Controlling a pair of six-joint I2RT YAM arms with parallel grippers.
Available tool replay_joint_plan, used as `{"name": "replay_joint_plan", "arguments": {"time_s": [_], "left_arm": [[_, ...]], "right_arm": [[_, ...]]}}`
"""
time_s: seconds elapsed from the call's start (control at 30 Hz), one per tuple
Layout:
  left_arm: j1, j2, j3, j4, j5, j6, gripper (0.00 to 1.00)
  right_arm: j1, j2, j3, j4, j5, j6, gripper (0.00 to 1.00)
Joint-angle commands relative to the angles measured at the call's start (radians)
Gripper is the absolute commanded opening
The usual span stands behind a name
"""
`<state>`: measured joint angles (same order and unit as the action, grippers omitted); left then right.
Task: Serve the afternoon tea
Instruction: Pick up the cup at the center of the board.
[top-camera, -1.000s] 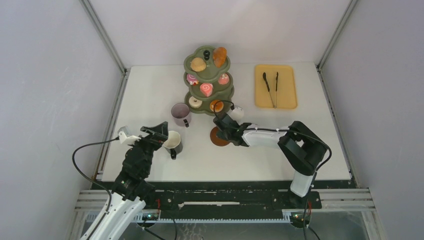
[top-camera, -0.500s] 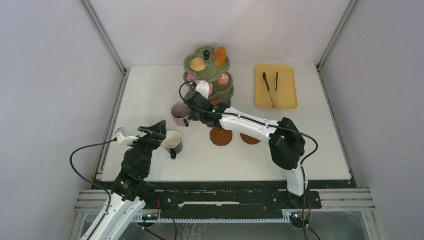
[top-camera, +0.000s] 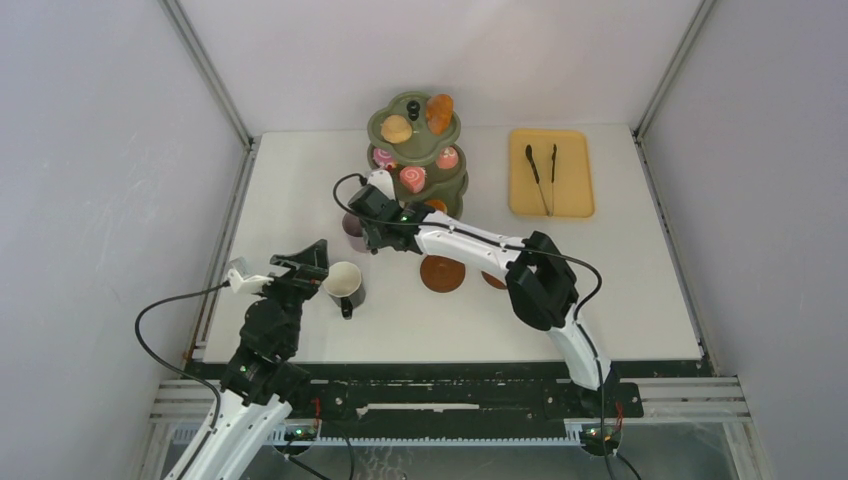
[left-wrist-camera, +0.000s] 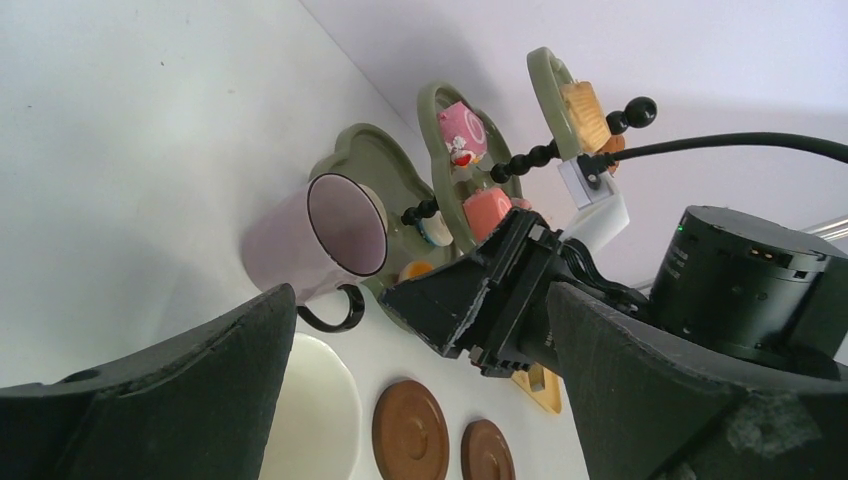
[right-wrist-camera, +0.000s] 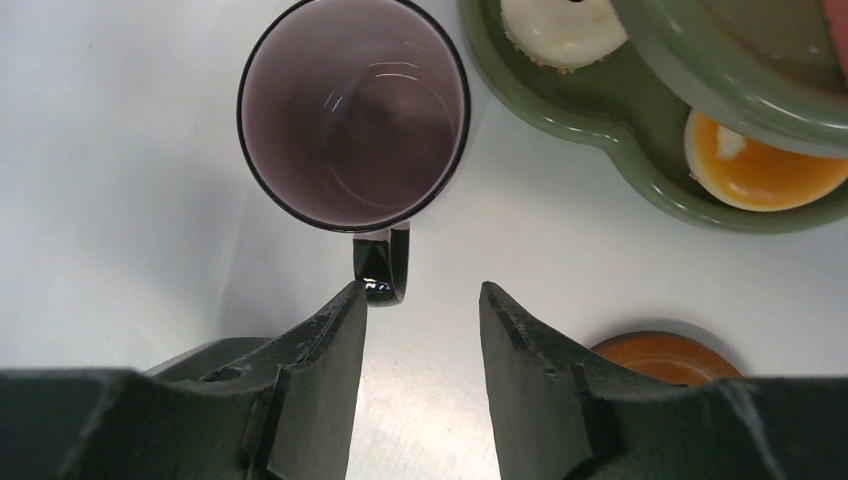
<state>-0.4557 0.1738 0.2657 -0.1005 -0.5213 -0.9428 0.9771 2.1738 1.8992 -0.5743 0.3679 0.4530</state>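
Observation:
The olive-green three-tier stand (top-camera: 376, 123) holds buns, pink swirl cakes and donuts at the back centre. A mauve cup (top-camera: 350, 238) with a black handle (right-wrist-camera: 383, 268) stands just left of its base. My right gripper (top-camera: 360, 226) hovers over this cup, open and holding nothing (right-wrist-camera: 420, 290), and the handle lies just beyond its left fingertip. A dark cup with a cream inside (top-camera: 345, 282) stands nearer. My left gripper (top-camera: 318, 264) is wide open beside it (left-wrist-camera: 420, 300). Two brown saucers (top-camera: 441, 272) (left-wrist-camera: 487, 455) lie on the table, bare.
An orange-yellow tray (top-camera: 575, 195) with black tongs (top-camera: 541, 175) lies at the back right. The right arm (top-camera: 470, 240) stretches across the table over the saucers. White frame rails run along both sides. A white donut (right-wrist-camera: 563, 25) and an orange one (right-wrist-camera: 765, 165) sit on the stand's lowest tier.
The right arm swung left from the saucer to above the mauve cup, and its jaws spread wider. The second saucer came into view. The left arm barely shifted.

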Motion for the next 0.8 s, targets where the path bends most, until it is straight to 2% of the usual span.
{"name": "replay_joint_plan", "arguments": {"time_s": [0.0,0.77], "left_arm": [[0.003,-0.011,0.009,0.006,-0.023,-0.014,1.0],[0.003,-0.016,-0.011,0.019,-0.05,-0.023,1.0]], "right_arm": [[0.008,0.032,0.061,-0.019,-0.027,-0.058,0.54],[-0.028,0.157,0.151,0.01,-0.127,-0.098,0.54]]}}
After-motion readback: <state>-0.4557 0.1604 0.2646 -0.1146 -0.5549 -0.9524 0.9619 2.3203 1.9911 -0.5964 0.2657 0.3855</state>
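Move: The purple cup stands about 6 cm ahead of my right hand and 4 cm to its left, its middle some 6 cm lower, its handle turned back towards my half-open fingers. The white mug is roughly 11 cm nearer me than the cup and 3 cm farther left. The cake stand's bottom tier lies about 13 cm ahead of my right hand and 8 cm right; the near brown lid, 3 cm back and 12 cm right. From my left hand the cup is about 11 cm ahead, 8 cm right and 16 cm down. I sink my right hand about 5 cm towards the purple cup's black handle, easing some 1.5 cm left so that the handle comes between my fingertips. On the way I turn the wrist slightly counter-clockwise and tip the fingers a little more downward, about 5 degrees each, keeping them half open without pinching yet. ##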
